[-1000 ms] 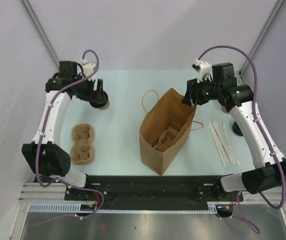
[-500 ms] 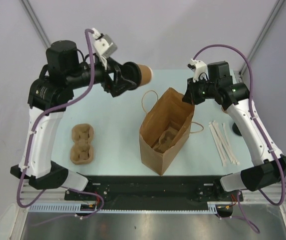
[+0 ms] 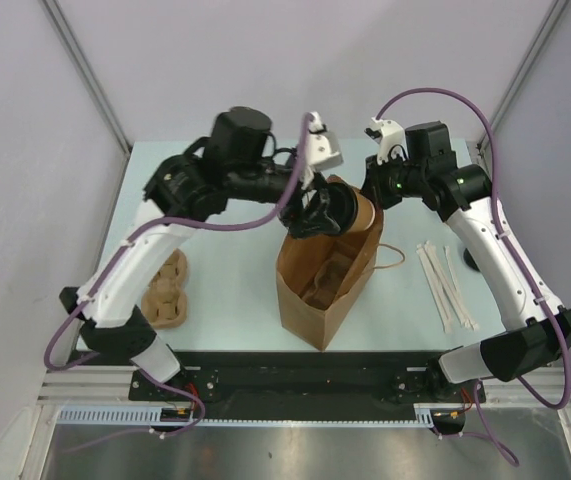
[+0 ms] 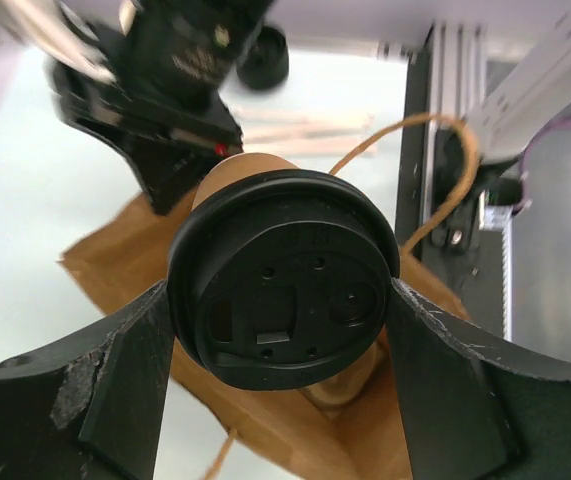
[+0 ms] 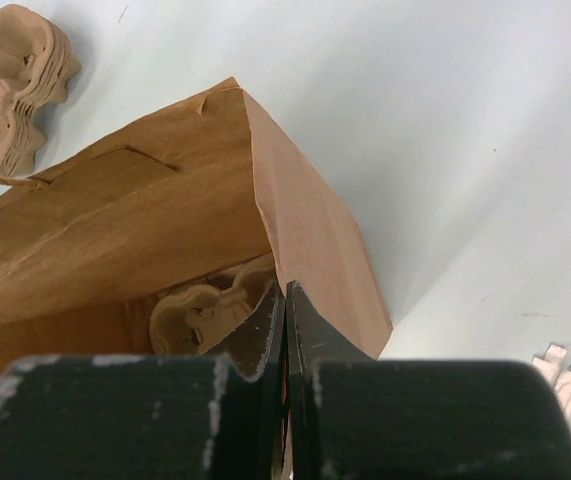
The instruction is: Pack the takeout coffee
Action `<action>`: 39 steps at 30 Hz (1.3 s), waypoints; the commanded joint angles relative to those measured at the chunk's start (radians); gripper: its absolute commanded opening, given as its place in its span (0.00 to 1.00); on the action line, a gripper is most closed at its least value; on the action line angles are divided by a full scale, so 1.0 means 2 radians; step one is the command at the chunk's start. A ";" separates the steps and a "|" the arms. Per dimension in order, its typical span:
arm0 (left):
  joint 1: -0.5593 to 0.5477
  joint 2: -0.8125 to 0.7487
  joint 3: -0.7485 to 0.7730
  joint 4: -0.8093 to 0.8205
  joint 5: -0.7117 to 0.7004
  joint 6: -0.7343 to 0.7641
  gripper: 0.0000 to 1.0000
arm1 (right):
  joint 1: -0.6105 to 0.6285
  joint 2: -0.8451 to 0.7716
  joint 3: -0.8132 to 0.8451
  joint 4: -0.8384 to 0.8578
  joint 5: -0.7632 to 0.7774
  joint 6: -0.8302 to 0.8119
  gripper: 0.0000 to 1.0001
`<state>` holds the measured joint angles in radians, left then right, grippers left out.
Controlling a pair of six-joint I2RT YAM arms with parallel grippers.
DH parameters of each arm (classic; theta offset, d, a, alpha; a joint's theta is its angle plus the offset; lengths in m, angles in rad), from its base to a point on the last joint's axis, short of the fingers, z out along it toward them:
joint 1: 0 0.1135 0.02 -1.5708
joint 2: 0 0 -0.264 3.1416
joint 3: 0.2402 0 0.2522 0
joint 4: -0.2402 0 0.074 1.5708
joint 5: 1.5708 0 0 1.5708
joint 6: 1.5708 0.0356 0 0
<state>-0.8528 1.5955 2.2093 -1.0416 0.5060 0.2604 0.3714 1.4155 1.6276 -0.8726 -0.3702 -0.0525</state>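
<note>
My left gripper (image 3: 327, 212) is shut on the takeout coffee (image 3: 353, 212), a tan paper cup with a black lid, held on its side over the open mouth of the brown paper bag (image 3: 317, 295). In the left wrist view the black lid (image 4: 283, 293) fills the space between my fingers (image 4: 95, 390), with the bag (image 4: 295, 425) below. My right gripper (image 3: 373, 197) is shut on the bag's far top edge and holds it open; in the right wrist view the bag wall (image 5: 310, 235) is pinched between my fingertips (image 5: 286, 300). A pulp cup carrier (image 5: 200, 305) lies inside the bag.
A stack of pulp cup carriers (image 3: 165, 292) lies on the table at left. Several wrapped straws (image 3: 445, 283) lie at right, with a loose black lid (image 3: 475, 262) partly behind my right arm. The bag's twine handles (image 3: 393, 252) hang out to the sides.
My left arm has lifted the coffee from the table's far left, swung it right and brought it over the bag's mouth. My right gripper has kept its hold on the bag's edge.
</note>
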 commanded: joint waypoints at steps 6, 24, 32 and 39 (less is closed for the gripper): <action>-0.034 0.027 -0.076 -0.021 -0.105 0.045 0.19 | 0.005 -0.014 0.011 0.035 0.002 0.009 0.00; 0.019 0.026 -0.113 -0.055 -0.135 0.090 0.16 | -0.032 -0.086 -0.025 -0.092 -0.097 0.024 0.02; 0.018 0.003 -0.153 -0.054 -0.093 0.110 0.16 | -0.038 -0.102 -0.001 -0.120 -0.113 -0.020 0.77; 0.018 -0.013 -0.180 -0.051 -0.090 0.105 0.15 | -0.048 -0.037 0.050 -0.046 -0.106 -0.104 0.83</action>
<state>-0.8143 1.6321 1.8725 -1.1614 0.3000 0.4541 0.2741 1.2831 1.6749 -1.0767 -0.5747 -0.1471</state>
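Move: The left hand holds the lidded coffee cup high over the paper bag, whose open mouth is centred about 4 cm ahead and some 14 cm below; the cup carrier already in the bag lies some 35 cm down, 1 cm ahead and 2 cm right. The right hand pinches the bag's rim shut between its fingers, with the mouth's middle about 8 cm back, 7 cm left and level; the stirrers lie 10 cm back, 22 cm right and 30 cm down. The left hand keeps its grip on the cup's lid end and lowers the cup into the bag's mouth, sinking about 17 cm while its fingers tip some 30 degrees further down, then drifts a few centimetres forward and left, eases up about 3 cm and settles slightly again. The right hand first keeps its pinch on the rim, then draws the bag's corner back towards the robot, opens wide and lets go about 10 cm back, and returns some 4 cm forward while rising, its fingers open near the corner. ##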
